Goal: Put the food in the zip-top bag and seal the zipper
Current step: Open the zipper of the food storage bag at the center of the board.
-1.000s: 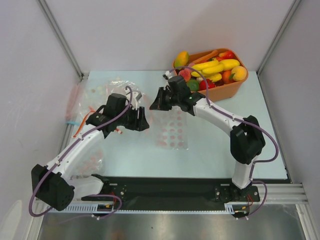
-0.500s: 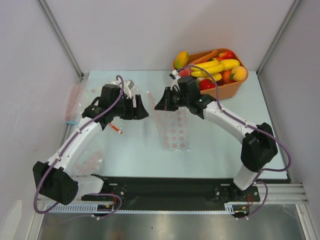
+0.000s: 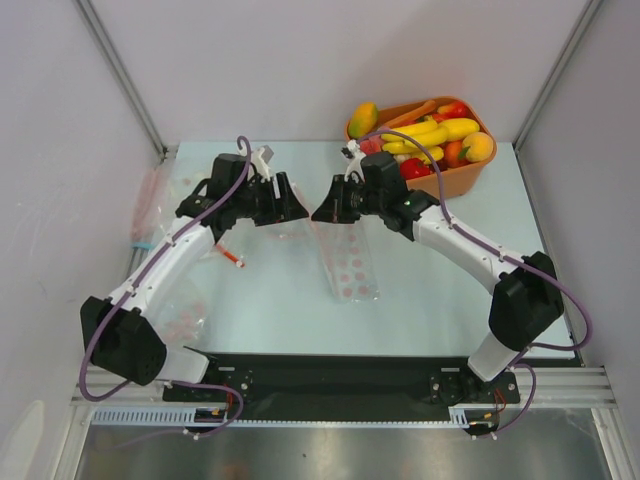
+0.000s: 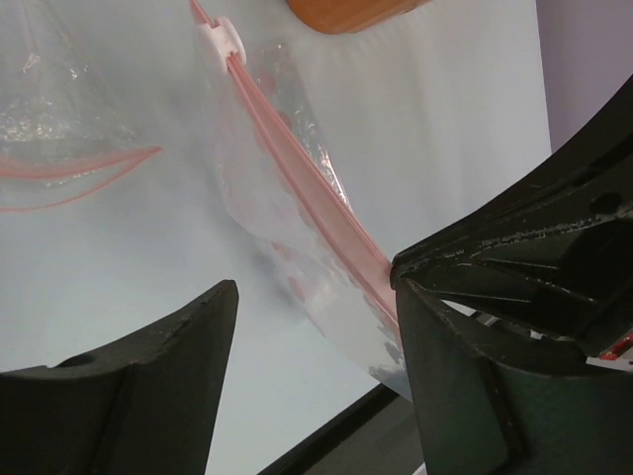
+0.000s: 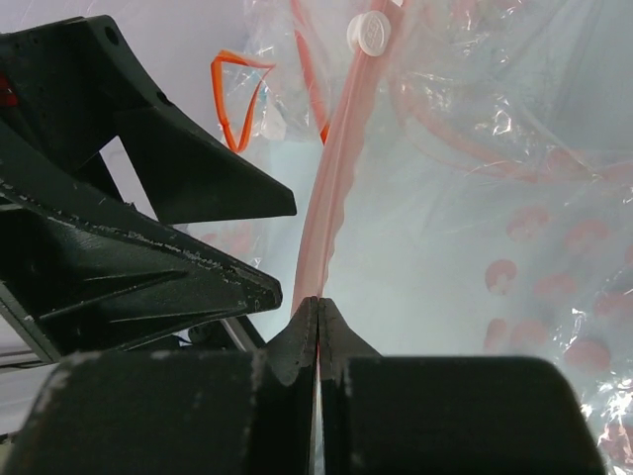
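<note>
The zip-top bag (image 3: 350,265) is clear with pink dots. It hangs tilted from my right gripper (image 3: 318,211), its lower end resting on the table. In the right wrist view that gripper (image 5: 318,305) is shut on the pink zipper (image 5: 334,168), below the white slider (image 5: 372,33). My left gripper (image 3: 298,208) faces it closely from the left, open. In the left wrist view the zipper (image 4: 302,188) runs down between the left gripper (image 4: 316,297) fingers, close to the right finger (image 4: 465,386). The food (image 3: 430,135) lies piled in the orange tub (image 3: 450,183) at the back right.
Other clear bags lie at the table's left: one with an orange-red strip (image 3: 232,258), one with a blue strip (image 3: 140,243), and another near the left arm (image 3: 182,322). Grey walls close in on both sides. The black base rail (image 3: 340,375) runs along the near edge.
My left arm has swung away from me and to the right, up to the bag's mouth, and its jaws have widened. My right gripper has shifted slightly right, lifting the bag's top edge.
</note>
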{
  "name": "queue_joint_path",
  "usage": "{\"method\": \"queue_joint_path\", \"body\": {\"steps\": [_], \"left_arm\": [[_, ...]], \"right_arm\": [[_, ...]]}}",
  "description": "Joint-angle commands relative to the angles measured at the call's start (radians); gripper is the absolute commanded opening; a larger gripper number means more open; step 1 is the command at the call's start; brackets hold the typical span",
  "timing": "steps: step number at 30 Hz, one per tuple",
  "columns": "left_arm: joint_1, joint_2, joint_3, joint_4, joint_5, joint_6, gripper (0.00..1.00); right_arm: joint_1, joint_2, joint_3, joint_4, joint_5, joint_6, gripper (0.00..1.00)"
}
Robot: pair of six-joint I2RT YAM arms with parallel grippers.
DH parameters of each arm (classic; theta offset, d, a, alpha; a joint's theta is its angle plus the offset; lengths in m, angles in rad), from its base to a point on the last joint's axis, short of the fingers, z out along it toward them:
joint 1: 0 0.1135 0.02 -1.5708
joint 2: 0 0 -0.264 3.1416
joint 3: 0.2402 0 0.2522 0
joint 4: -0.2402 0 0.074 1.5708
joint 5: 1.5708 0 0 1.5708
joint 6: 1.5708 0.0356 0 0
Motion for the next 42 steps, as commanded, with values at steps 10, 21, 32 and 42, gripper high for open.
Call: {"method": "queue_joint_path", "body": {"steps": [10, 21, 32, 42], "left_arm": [[0.0, 0.042, -0.011, 0.085, 0.062, -0.084, 0.42], [0.0, 0.088, -0.01, 0.076, 0.084, -0.064, 0.12], [-0.024, 0.058, 0.05, 0.002, 0.062, -0.007, 0.0], [-0.044, 0.061, 0.116, -0.008, 0.059, -0.007, 0.0]], "right_arm": [[0.002, -0.066, -0.024, 0.011, -0.027, -0.027, 0.0], [0.004, -0.08, -0.01, -0.018, -0.007, -0.06, 0.0], [0.0, -0.076, 0.004, -0.057, 0.05, -0.086, 0.55], [0.034, -0.066, 0.035, -0.069, 0.035, -0.115, 0.61]]}}
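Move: The zipper edge of the food storage bag, which I go for with my open left hand, lies about 2 cm to its right, 1 cm ahead and 1 cm lower; my shut right fingers already hold this edge. The zipper slider is some 6 cm ahead of my left hand and 4 cm lower. The fruit basket stands about 12 cm ahead, 25 cm right and 12 cm below; the orange strip lies some 15 cm left, 6 cm back and 18 cm below. I bring my left hand down about 3 cm and some 2 cm right onto the zipper edge, shutting its fingers to pinch one lip just on the slider's side of my right grip, then lift it a little over 1 cm. My right hand eases about 1 cm back and, once the left fingers are shut, opens and lets go. ##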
